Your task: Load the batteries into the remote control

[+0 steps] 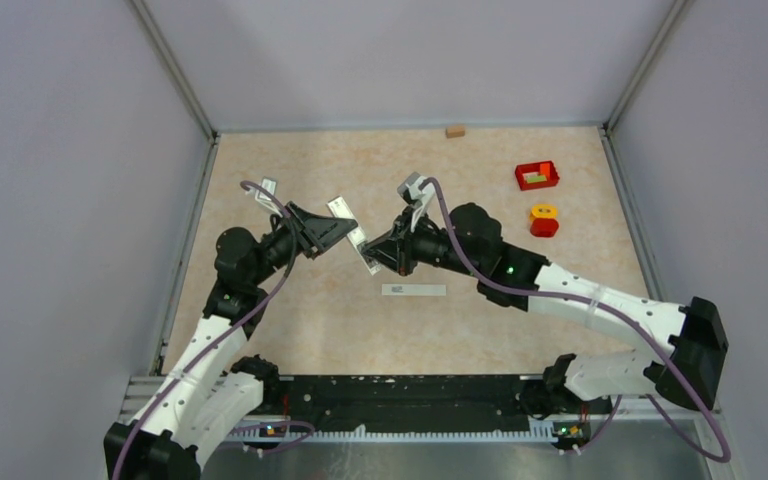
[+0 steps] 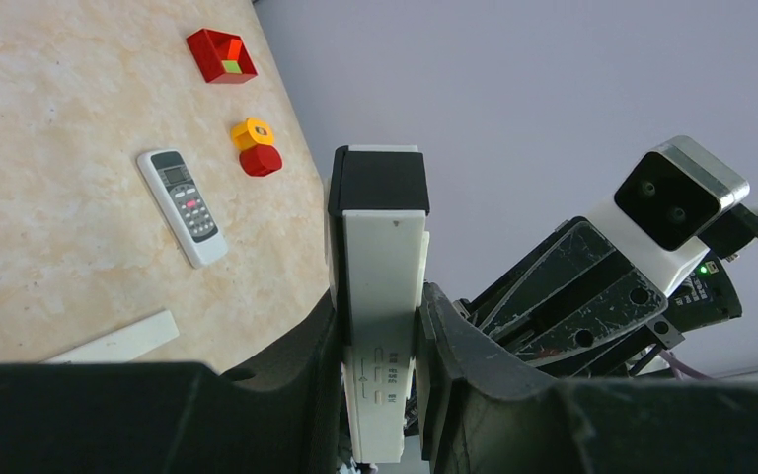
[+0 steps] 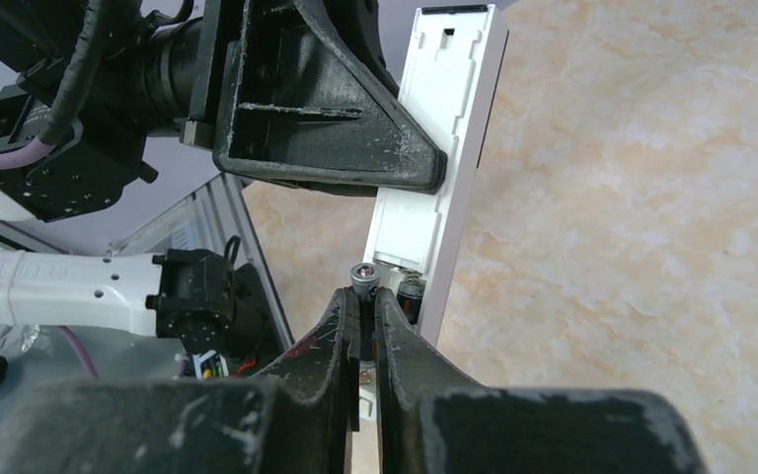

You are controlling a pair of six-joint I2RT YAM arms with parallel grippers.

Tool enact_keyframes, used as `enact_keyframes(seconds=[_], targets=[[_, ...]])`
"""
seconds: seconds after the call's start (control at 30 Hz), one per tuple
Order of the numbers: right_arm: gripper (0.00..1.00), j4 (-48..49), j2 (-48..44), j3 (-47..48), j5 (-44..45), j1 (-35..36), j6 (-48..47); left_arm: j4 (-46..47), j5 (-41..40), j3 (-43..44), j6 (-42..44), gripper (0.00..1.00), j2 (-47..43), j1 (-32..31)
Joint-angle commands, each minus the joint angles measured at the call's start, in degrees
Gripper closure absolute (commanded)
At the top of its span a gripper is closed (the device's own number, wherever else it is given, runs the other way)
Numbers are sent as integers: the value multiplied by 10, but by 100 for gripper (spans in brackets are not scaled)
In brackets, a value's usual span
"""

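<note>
My left gripper (image 1: 350,232) is shut on the remote control (image 2: 383,257), a white oblong with a black end, and holds it tilted above the table. Its button side does not show. The open battery bay (image 3: 424,247) faces the right wrist camera, with one dark battery (image 3: 412,293) seated at the bay's lower end. Beside that one, at the bay's edge, my right gripper (image 3: 362,301) is nearly shut in front of a second battery (image 3: 360,276) that shows a metal end. In the top view the right gripper (image 1: 385,255) meets the remote control (image 1: 343,210) mid-table.
A second white handset (image 2: 183,207) with a dark screen and grey buttons lies flat on the table. A plain white bar (image 1: 413,290) lies nearer the arm bases. At the back right are a red box (image 1: 537,176) and a yellow-red block (image 1: 543,220). A tan block (image 1: 454,131) sits by the back wall.
</note>
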Motion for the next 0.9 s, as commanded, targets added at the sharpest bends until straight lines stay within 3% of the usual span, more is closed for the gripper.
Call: enact_keyframes(seconds=[0.0,0.17,0.47,0.5,0.57,0.6,0.7,0.87], targets=[[89,-30,4,40,-1,9,-21,39,5,15,-2,100,-9,0],[72,-55,2,60,10,9,-8,32,1,16,6,100,-9,1],[61,-52,-14,78,13,9,22,18,-10,17,21,100,-13,1],[55,-54,-19,76,20,9,29,17,-12,17,24,100,-13,1],[20,-60,-35,73,66,9,70,16,-17,17,27,100,-16,1],[13,-88,-40,74,104,8,106,16,-19,17,29,100,-16,1],[8,-133,-60,64,177,6,208,18,-25,20,33,100,-17,1],[7,-39,-100,-41,197,6,367,30,-35,21,33,100,-15,1]])
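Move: The right fingertips are at the remote's open battery compartment, still pinching the second battery; its middle is about 1 cm to their left and 1 cm back, nearly level. The white strip lies on the table 9 cm right, 1 cm back and roughly 30 cm below; the other remote is some 21 cm right, 7 cm forward, equally low. From the left hand, which grips the remote's middle, the compartment is about 5 cm back and 3 cm right, about level. Letting go of the battery in the compartment, the right fingers first part only partway while the hand hardly leaves its place, creeping up about 1 cm. They then spread wide and the hand backs away from the remote to its right and up, around 4 cm sideways, rolling and swinging clockwise some 15 degrees. The left hand keeps its grip and holds the remote nearly still. ##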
